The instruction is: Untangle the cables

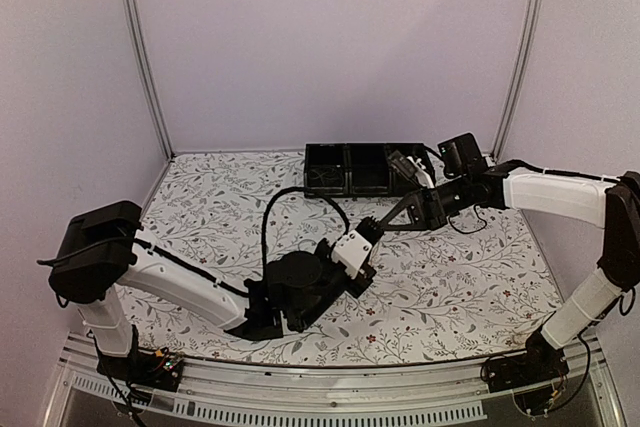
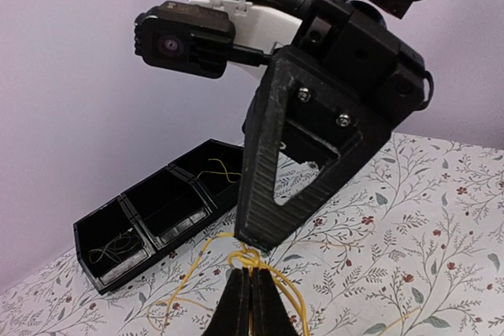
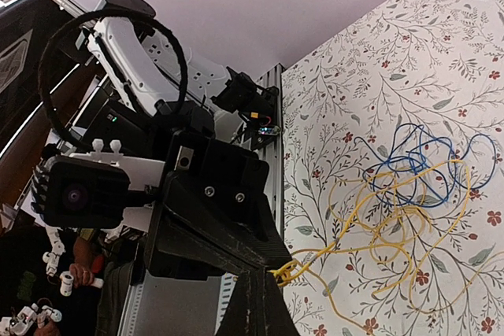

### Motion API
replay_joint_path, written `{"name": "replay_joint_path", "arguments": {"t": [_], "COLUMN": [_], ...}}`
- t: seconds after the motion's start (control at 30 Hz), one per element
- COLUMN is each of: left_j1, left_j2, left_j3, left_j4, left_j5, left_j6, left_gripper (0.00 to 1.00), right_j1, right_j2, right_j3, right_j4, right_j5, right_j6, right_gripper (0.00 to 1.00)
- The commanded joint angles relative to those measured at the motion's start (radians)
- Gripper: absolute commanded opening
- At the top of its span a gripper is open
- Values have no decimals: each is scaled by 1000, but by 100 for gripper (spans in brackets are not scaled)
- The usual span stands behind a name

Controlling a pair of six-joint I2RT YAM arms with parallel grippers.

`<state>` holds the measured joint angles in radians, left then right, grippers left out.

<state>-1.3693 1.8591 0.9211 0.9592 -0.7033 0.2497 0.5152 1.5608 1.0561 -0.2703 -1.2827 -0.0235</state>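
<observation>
A tangle of yellow cable (image 3: 394, 230) lies on the flowered table with a blue cable (image 3: 417, 164) looped through it. Both grippers are shut on the same knotted bunch of yellow cable (image 2: 246, 260), tip to tip, well above the table. My left gripper (image 2: 250, 273) pinches it from one side and my right gripper (image 3: 257, 275) from the other. In the top view they meet at mid-table, the left (image 1: 367, 232) and the right (image 1: 386, 223); the cables are too thin to show there.
A black tray (image 1: 345, 155) with three compartments stands at the back of the table. In the left wrist view (image 2: 94, 226) one compartment holds a yellow cord (image 2: 218, 169) and another a thin pale cord (image 2: 113, 246). The table's front rail (image 3: 272, 155) is close by.
</observation>
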Motion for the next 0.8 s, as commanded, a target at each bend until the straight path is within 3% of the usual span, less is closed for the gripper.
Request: {"name": "replay_joint_path", "arguments": {"t": [0.0,0.2,0.33,0.43,0.47,0.6,0.77], "left_j1": [23,27,25,23,23,24,21], "left_j2": [-8,5,-5,-16,-19,-19,-7], "left_j3": [16,31,25,9,3,-5,6], "left_j4": [8,6,4,8,9,13,0], "left_j5": [10,16,12,14,17,44,79], "left_j6": [-38,-36,-33,-25,-21,-6,5], "left_gripper": [0,0,0,0,0,0,0], "right_j1": [32,41,-17,-63,-67,-65,-35], "right_j2": [-52,-60,-55,-41,-34,3,48], "right_j3": [-22,-22,-4,9,12,13,39], "right_j4": [32,33,34,16,0,-26,-65], "right_j5": [33,56,73,87,88,-8,-87], "right_j6": [-16,-18,23,69,66,58,52], "right_gripper": [0,0,2,30,36,48,51]}}
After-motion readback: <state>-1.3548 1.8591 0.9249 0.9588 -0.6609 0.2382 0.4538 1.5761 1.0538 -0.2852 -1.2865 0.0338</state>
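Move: The knot in the yellow cable sits right at both hands' closed fingertips: for the right hand about 1 cm to its left, level in height and straight across. For the left hand, which holds the cable just behind the knot, it is some 1 cm ahead and 1 cm to the right. The blue cable lies on the table about 5 cm ahead, 10 cm left and 20 cm below the right hand. Still pinching the yellow cable at the knot, the right fingers tug it back a little over 1 cm while the left hand keeps its shut grip and stays almost in place. Then the right fingers open halfway and let go, the hand springing forward nearly 4 cm and some 2 cm to the right, away from the knot, before easing slightly back and down. ##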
